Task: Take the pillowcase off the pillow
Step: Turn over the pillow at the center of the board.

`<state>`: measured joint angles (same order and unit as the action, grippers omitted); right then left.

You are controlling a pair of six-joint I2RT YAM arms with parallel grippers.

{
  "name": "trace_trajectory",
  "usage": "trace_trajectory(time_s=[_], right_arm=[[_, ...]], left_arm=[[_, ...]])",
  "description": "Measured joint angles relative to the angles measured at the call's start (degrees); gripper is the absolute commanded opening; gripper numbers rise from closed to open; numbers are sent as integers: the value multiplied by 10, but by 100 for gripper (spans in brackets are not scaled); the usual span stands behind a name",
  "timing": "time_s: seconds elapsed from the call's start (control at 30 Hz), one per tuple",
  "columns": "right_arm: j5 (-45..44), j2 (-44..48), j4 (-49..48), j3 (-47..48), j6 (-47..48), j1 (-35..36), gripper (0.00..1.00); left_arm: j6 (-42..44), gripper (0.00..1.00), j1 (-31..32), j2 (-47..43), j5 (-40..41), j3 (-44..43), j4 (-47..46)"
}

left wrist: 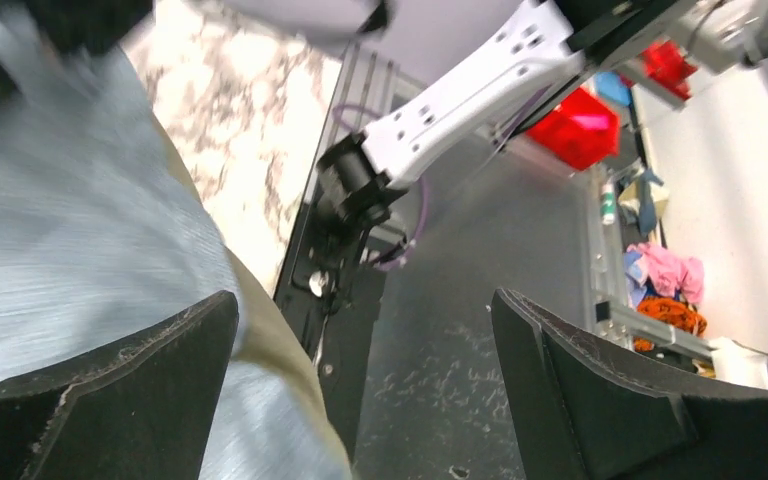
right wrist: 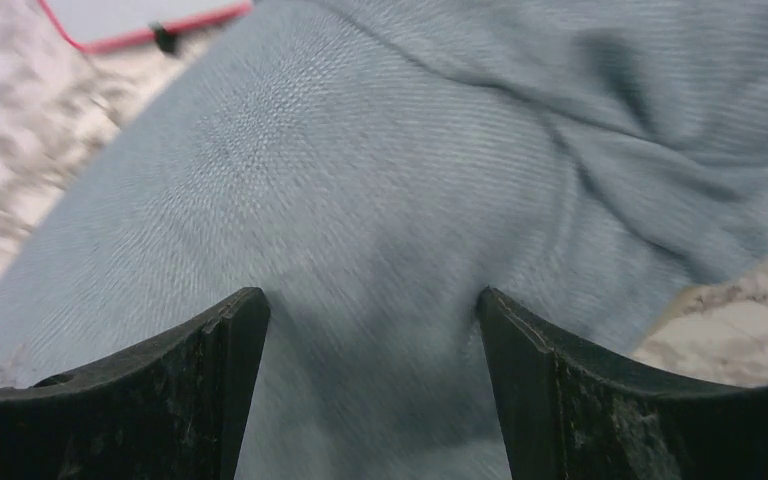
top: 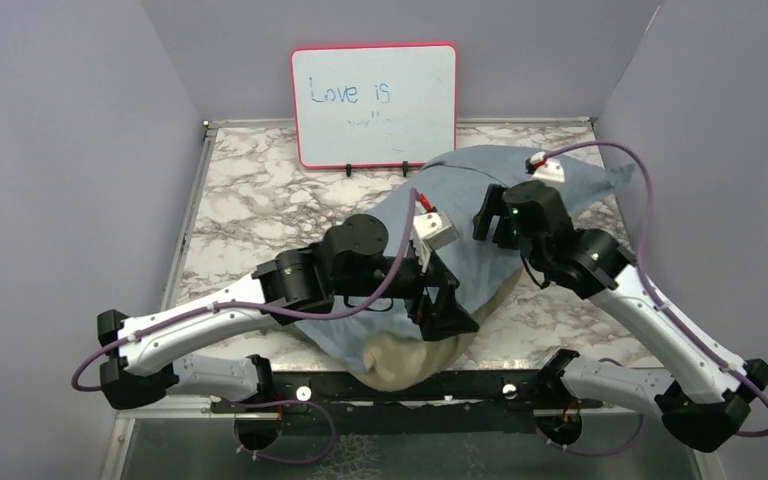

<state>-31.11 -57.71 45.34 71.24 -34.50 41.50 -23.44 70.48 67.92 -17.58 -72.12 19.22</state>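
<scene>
The dusty blue-grey pillowcase (top: 460, 200) lies bulging across the middle and right of the marble table (top: 250, 200), with the pillow's tan end sticking out at the near edge. The rest of the pillow is hidden; no white fabric shows. My left gripper (top: 448, 318) hovers over the near end of the pillowcase (left wrist: 80, 220). In its wrist view the left gripper (left wrist: 365, 300) is wide open, one finger (left wrist: 160, 370) over the pillow's tan edge, with nothing between the fingers. My right gripper (top: 488, 222) is over the far half. The right gripper (right wrist: 370, 298) is open, fingertips straddling the pillowcase (right wrist: 380, 180).
A red-framed whiteboard (top: 373, 105) stands at the back of the table, its corner (right wrist: 140, 25) showing in the right wrist view. A black rail (top: 360, 385) runs along the near edge. Grey walls close in the left, back and right sides. The right arm's white link (left wrist: 460, 100) crosses the left wrist view.
</scene>
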Motion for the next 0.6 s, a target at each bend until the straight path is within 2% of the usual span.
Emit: trace_trajectory(time_s=[0.17, 0.3, 0.47, 0.6], right_arm=[[7, -23, 53, -82, -37, -1, 77], [16, 2, 87, -120, -73, -4, 77], [51, 62, 97, -131, -81, -4, 78], [85, 78, 103, -85, -55, -4, 81]], left_arm=[[5, 99, -3, -44, 16, -37, 10], [2, 99, -3, -81, 125, -41, 61], [-38, 99, -20, -57, 265, -34, 147], [-116, 99, -57, -26, 337, 38, 198]])
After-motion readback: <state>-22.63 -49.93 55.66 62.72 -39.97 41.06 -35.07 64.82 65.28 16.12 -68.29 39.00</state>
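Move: The blue side of the pillow is up. Its middle is some 15 cm ahead of the left hand, about 3 cm to its left and 18 cm below; from the right hand it is roughly 3 cm back, 6 cm left and 14 cm below. The beige bulge at the pillow's near end lies about 3 cm behind the left hand, 10 cm left and 22 cm down. The whiteboard stands about 43 cm ahead of the left hand, 14 cm left and some 15 cm lower. Lift the empty, wide-open left gripper about 6 cm, then swing it forward and left over the pillow and drop it some 14 cm from that peak towards the blue cloth, turning counter-clockwise about 40 degrees. Meanwhile bring the open right gripper down about 10 cm towards the pillow, tipping down and easing back, then start it up again by some 4 cm without closing. ##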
